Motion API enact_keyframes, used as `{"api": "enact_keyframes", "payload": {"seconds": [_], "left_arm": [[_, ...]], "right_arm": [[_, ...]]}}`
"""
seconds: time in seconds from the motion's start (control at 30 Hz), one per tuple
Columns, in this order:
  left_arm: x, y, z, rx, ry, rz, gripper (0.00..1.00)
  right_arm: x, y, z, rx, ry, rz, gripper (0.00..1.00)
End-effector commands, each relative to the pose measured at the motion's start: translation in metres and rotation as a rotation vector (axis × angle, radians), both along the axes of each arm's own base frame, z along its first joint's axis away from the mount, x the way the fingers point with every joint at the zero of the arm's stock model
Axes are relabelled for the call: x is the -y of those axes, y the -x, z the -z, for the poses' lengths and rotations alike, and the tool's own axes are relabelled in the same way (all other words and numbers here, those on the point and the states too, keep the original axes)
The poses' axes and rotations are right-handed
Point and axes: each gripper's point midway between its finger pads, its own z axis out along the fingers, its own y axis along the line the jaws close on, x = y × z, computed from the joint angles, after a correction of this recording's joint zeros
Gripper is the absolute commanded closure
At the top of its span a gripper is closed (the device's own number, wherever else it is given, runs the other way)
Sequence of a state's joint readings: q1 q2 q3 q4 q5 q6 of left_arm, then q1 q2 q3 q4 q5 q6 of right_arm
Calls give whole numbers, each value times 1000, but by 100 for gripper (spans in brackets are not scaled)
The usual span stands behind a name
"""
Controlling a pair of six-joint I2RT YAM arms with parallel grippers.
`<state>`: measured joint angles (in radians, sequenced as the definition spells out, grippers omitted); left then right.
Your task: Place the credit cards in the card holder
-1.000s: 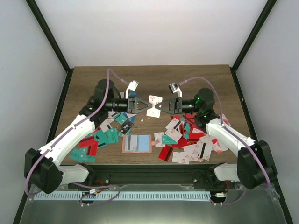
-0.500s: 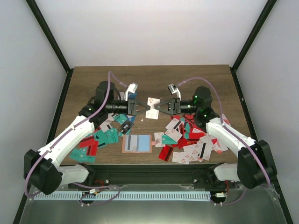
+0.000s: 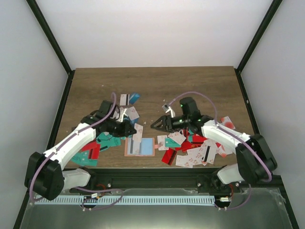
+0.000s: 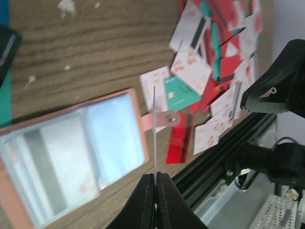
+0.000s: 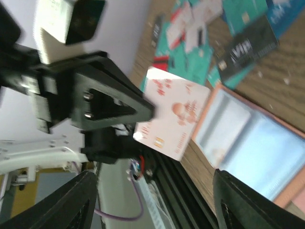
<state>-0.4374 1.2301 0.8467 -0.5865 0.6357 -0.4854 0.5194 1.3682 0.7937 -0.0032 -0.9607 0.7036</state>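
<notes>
The salmon-pink card holder point(image 3: 139, 146) lies open near the table's front edge, its clear slots facing up point(image 4: 71, 157). My left gripper point(image 3: 134, 129) hovers just above its upper edge, shut on a white credit card point(image 3: 138, 132) with red marks. That card shows edge-on point(image 4: 155, 124) in the left wrist view, and its face shows point(image 5: 174, 119) in the right wrist view. My right gripper point(image 3: 155, 126) hangs open and holds nothing, a little right of the held card. More credit cards lie in a teal and red heap point(image 3: 108, 139) on the left and a red and white heap point(image 3: 198, 150) on the right.
A few loose cards point(image 3: 128, 99) lie behind the left arm. A black frame rail point(image 3: 152, 175) borders the table's front edge, right below the card holder. Small white scraps dot the wood beside the holder point(image 4: 66, 5).
Both arms have come down from the raised spot where they held one white card between them. The right gripper let go and opened; the left carried the card down over the holder.
</notes>
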Motion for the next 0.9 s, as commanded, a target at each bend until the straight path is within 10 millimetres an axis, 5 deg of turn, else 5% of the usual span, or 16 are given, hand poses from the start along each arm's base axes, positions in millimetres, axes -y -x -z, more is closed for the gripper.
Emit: {"api": "enact_keyframes", "payload": {"seconds": [0.0,0.4,0.87], "left_arm": [[-18,22,30,-60,-109,36,96],[-20,32,80,-189,-143,27,96],[-14,35,103,-230,-118,47,96]], "right_arm": [[-8,13,48,-27,170,-28,34],[-23,24,96,-72,307,-100,58],[-18,34,125,-120,338,-139,74]]}}
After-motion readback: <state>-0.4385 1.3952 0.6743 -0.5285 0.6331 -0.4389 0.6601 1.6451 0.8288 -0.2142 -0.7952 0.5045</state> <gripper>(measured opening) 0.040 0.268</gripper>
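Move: The left hand, already gripping the white-and-pink card, has the open card holder about 4 cm back, 2 cm to its right and 14 cm below; the black VIP card lies some 8 cm ahead and 5 cm left of that hand. From the empty right hand the holder is about 5 cm back, 10 cm left and 18 cm down, with a loose white card 2 cm back and 4 cm right, and a red card 12 cm back and 8 cm right. Both hands sink together onto the open holder, quickly at first and then easing: the left drops about 10 cm while drawing back some 3 cm, keeping its pinch on the card and tipping its fingers a little further down so the card's lower edge comes to just over the middle of the holder, where the clear sleeves meet. The right comes down about 12 cm and slightly back to the holder's strap-side half, its left-pointing fingers turning some 20 degrees further down and closing from wide to about a quarter open, still empty; whether card or fingertips touch the sleeves can't be seen. ##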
